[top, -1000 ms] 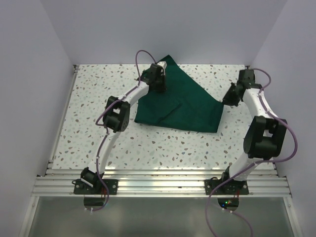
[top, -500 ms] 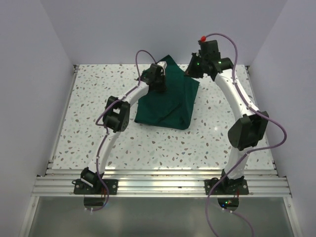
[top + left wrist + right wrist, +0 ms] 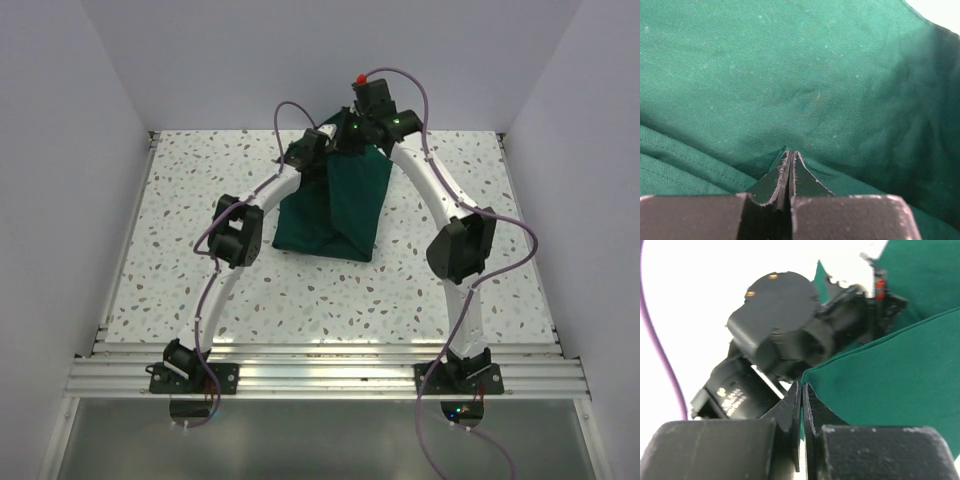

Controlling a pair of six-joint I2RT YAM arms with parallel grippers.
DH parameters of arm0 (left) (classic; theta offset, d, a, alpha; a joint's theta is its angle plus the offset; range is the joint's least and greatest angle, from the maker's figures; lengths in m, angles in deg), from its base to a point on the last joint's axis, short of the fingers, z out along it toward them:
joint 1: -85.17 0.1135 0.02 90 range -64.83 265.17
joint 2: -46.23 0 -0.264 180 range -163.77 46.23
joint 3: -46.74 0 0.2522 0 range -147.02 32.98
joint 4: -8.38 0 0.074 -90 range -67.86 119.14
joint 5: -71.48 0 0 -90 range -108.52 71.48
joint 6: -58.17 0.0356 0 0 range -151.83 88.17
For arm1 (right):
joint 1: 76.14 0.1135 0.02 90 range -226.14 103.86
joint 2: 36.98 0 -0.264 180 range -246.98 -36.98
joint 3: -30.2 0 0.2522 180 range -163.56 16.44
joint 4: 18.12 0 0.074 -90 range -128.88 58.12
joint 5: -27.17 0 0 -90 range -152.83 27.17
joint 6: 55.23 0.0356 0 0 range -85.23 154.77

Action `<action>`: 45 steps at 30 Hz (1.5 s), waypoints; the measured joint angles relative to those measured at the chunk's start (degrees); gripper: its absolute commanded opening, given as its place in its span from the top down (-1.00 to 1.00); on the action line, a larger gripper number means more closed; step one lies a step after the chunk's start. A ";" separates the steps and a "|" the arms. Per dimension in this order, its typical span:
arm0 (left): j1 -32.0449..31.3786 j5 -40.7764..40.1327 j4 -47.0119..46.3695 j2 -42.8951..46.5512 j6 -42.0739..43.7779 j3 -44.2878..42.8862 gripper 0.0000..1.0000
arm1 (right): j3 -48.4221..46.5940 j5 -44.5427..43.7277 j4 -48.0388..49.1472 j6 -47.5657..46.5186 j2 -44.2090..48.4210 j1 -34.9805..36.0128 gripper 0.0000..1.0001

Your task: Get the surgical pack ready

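The surgical pack shows as a dark green cloth (image 3: 335, 205), folded into a narrow upright-looking bundle at the back middle of the table. My left gripper (image 3: 320, 168) is at the cloth's upper left part. In the left wrist view its jaws (image 3: 790, 153) are shut, with a small ridge of the cloth (image 3: 790, 75) pinched at the tips. My right gripper (image 3: 351, 136) hangs above the bundle's top, close to the left wrist. In the right wrist view it (image 3: 802, 386) is shut on a corner of the cloth (image 3: 900, 370), with green fabric between the jaws.
The speckled white table (image 3: 170, 220) is enclosed by pale walls on the left, back and right. An aluminium rail (image 3: 330, 375) carrying both arm bases runs along the near edge. The left arm's black wrist (image 3: 785, 340) fills the right wrist view just beyond the right jaws.
My right arm has swung from the table's right side to the back middle, carrying the cloth's right corner up and over to the left. The cloth is now narrower. The left arm has stayed put.
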 measured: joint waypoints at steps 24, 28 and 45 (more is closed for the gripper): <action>2.99 3.04 -3.32 6.47 -1.27 10.88 1.00 | -2.99 2.99 0.92 3.58 -4.37 2.54 1.00; 6.84 4.15 -2.16 6.69 -2.47 9.53 1.00 | -1.75 3.04 0.90 2.89 -4.37 2.45 1.00; 18.47 3.15 8.41 10.36 -3.69 11.74 1.00 | -4.63 6.51 3.78 2.62 -6.45 2.86 1.00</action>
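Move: Some 16 cm to the left of the left hand's shut tips, and about 4 cm nearer the base, is the middle of the cloth's left edge; the cloth's near-left corner is roughly 17 cm left and 20 cm back, all about 2 cm lower. From the right hand, high up with a cloth corner in its grip, that edge's middle lies about 18 cm left, 2 cm ahead and 22 cm below, the near-left corner 19 cm left and 14 cm back. Coming free of the cloth, the left hand backs off a centimetre, then sweeps about 20 cm left past the cloth's left edge, rising some 4 cm before dipping, turning about 20 degrees counter-clockwise and tipping slightly down, tips shut. The right hand keeps its pinch on the raised corner and eases it about 5 cm left in two slow stages, staying high. ##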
